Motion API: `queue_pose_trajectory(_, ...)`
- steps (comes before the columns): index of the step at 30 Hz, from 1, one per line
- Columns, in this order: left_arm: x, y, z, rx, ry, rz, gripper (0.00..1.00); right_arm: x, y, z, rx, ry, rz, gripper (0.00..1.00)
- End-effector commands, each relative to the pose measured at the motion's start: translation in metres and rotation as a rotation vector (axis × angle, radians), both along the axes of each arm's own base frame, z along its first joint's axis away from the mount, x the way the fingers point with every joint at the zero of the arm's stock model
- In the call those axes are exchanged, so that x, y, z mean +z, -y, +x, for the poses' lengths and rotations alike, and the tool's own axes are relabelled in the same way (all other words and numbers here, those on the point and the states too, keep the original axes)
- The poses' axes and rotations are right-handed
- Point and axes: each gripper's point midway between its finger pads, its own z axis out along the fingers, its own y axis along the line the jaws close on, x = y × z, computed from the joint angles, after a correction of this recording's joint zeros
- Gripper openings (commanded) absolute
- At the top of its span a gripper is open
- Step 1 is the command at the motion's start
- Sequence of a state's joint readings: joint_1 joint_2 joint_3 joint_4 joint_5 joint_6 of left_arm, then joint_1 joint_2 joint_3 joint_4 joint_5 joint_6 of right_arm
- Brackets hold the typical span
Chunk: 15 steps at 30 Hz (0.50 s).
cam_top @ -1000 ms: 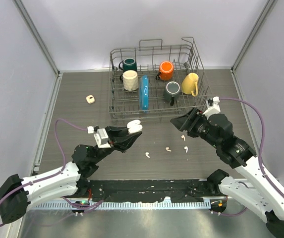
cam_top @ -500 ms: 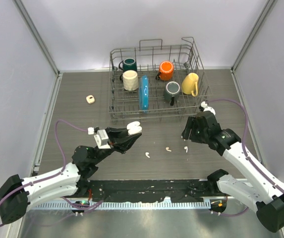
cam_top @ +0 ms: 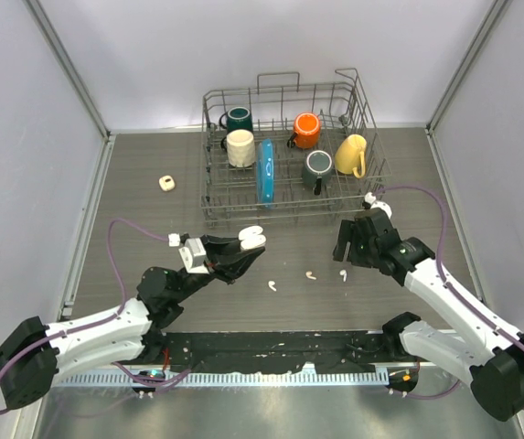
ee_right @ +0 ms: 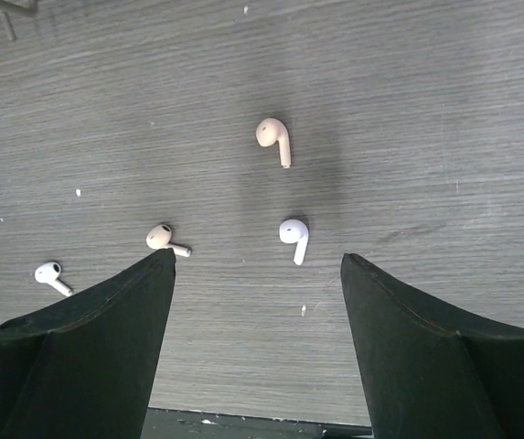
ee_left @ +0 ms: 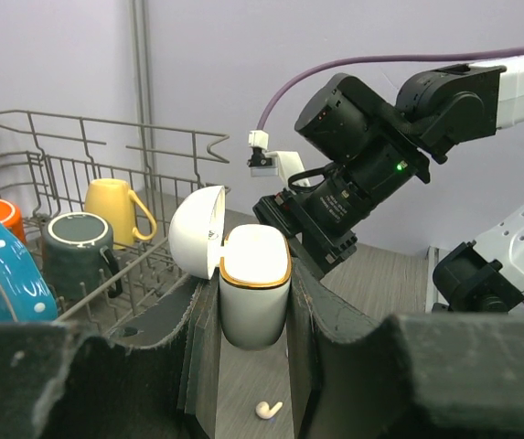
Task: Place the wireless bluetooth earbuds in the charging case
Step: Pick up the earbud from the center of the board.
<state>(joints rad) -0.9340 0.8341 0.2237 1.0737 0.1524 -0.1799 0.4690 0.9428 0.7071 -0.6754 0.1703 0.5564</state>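
Observation:
A white charging case (ee_left: 254, 291) with a gold rim and its lid (ee_left: 197, 231) flipped open sits upright between the jaws of my left gripper (ee_left: 252, 315), which is shut on it above the table (cam_top: 248, 240). Several earbuds lie loose on the dark wood. In the right wrist view they are a cream one (ee_right: 273, 138), a white one (ee_right: 293, 237), another cream one (ee_right: 165, 239) and a white one (ee_right: 51, 273). My right gripper (ee_right: 257, 260) hangs open just above them with nothing between its fingers. From the top, three earbuds (cam_top: 310, 274) show beside the right gripper (cam_top: 345, 245).
A wire dish rack (cam_top: 291, 208) at the back holds several mugs and a blue plate (cam_top: 264, 170). A small cream earbud case lies on the table to the left of the rack. Grey walls close in both sides.
My right arm has swung in and down over the earbuds and its jaws have opened wider. The left gripper with the case has barely shifted.

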Motion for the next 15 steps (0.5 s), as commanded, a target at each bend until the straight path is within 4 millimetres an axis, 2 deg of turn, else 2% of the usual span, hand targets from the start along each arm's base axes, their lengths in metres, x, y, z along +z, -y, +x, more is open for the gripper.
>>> queue_pose_trajectory(1,0.028,-0.004,-0.005,-0.009,0.06,-0.083,0.0,-0.005,-0.004,0.004,-0.02,0.024,0.037,0.74)
queue_pose_trajectory(7,0.028,-0.006,-0.006,-0.007,0.061,-0.084,0.0,-0.02,-0.005,0.0,-0.01,-0.004,0.035,0.59)
queue_pose_trajectory(15,0.025,-0.006,-0.006,-0.005,0.057,-0.078,0.0,-0.046,-0.002,-0.004,-0.019,-0.103,-0.015,0.5)
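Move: The white earbud lies about 4 cm back from the right hand, level with it sideways and some 9 cm below. At the same height, a beige earbud lies about 2 cm ahead and 1 cm left, another beige one 4 cm back and 8 cm left, and a second white one 7 cm back and 17 cm left. From the left hand, still holding the open case, the aimed-at earbud is roughly 10 cm back, 22 cm right and 26 cm below. The right hand sinks about 4 cm towards the white earbud, easing 1 cm back, its fingers closing partway. ##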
